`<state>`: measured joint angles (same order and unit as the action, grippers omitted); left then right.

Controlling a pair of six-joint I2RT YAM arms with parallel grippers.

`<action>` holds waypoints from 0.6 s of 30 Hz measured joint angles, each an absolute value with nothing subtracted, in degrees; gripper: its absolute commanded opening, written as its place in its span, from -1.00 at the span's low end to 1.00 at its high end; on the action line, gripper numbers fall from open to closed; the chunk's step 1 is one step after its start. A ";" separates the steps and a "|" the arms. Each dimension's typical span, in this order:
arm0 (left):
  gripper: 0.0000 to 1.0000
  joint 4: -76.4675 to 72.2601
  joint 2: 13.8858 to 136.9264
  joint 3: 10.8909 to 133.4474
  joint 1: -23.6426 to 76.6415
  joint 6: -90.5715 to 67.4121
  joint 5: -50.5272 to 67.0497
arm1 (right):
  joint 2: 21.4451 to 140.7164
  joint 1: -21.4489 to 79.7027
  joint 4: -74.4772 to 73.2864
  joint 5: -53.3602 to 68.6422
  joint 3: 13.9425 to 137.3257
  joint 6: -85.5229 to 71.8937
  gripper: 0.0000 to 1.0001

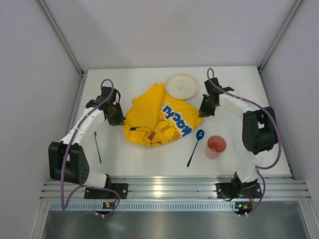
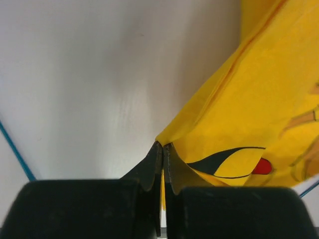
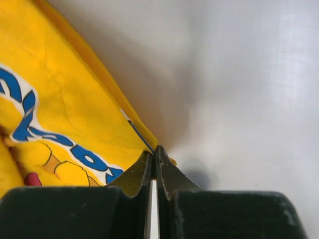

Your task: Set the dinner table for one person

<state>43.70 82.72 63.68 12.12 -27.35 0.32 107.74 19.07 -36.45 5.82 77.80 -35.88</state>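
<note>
A crumpled yellow Pikachu-print cloth (image 1: 159,117) lies in the middle of the white dinner table (image 1: 149,162). My left gripper (image 1: 118,119) is at the cloth's left edge. In the left wrist view its jaws (image 2: 163,146) are shut on a corner of the yellow cloth (image 2: 259,99), and a strip of fabric shows between them. My right gripper (image 1: 203,112) is at the cloth's right edge. In the right wrist view it (image 3: 155,149) is shut on the hem of the cloth (image 3: 65,99).
A white plate (image 1: 182,86) sits behind the cloth, touching its far edge. A blue spoon (image 1: 196,144) and a pink cup (image 1: 216,147) stand front right. A thin dark utensil (image 1: 97,147) lies front left. The ribbed rail (image 1: 174,188) runs along the near edge, and walls close in the sides.
</note>
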 measured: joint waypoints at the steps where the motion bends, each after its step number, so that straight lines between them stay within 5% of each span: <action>1: -1.00 43.83 82.32 63.61 9.67 -26.92 0.86 | 105.43 17.30 -37.60 3.84 76.44 -35.73 -1.00; 18: -1.00 46.83 75.81 50.46 -2.24 -35.35 -0.12 | 81.71 18.44 -59.18 -10.28 65.45 -42.46 -1.00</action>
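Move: Each hand already pinches a corner of the yellow cloth. The bare table it goes to, at the near middle, lies about 14 cm back, 18 right and 10 below the left hand, and some 20 back, 26 left and 4 below the right. The fork is roughly 10 cm back and 15 left of the left hand. From the right hand the cup stands 18 back, 8 right; the spoon 17 back, 4 left; the plate 19 ahead, 11 left. Outward and back, both hands draw the cloth wide while keeping their pinch. The right moves right first, then mostly back towards the cup, about 12 cm in all, rising some 6 and rolling its left side down. The left starts sideways, sinks back about 6 cm towards the fork, then goes left again, turning some 20 degrees counter-clockwise. ##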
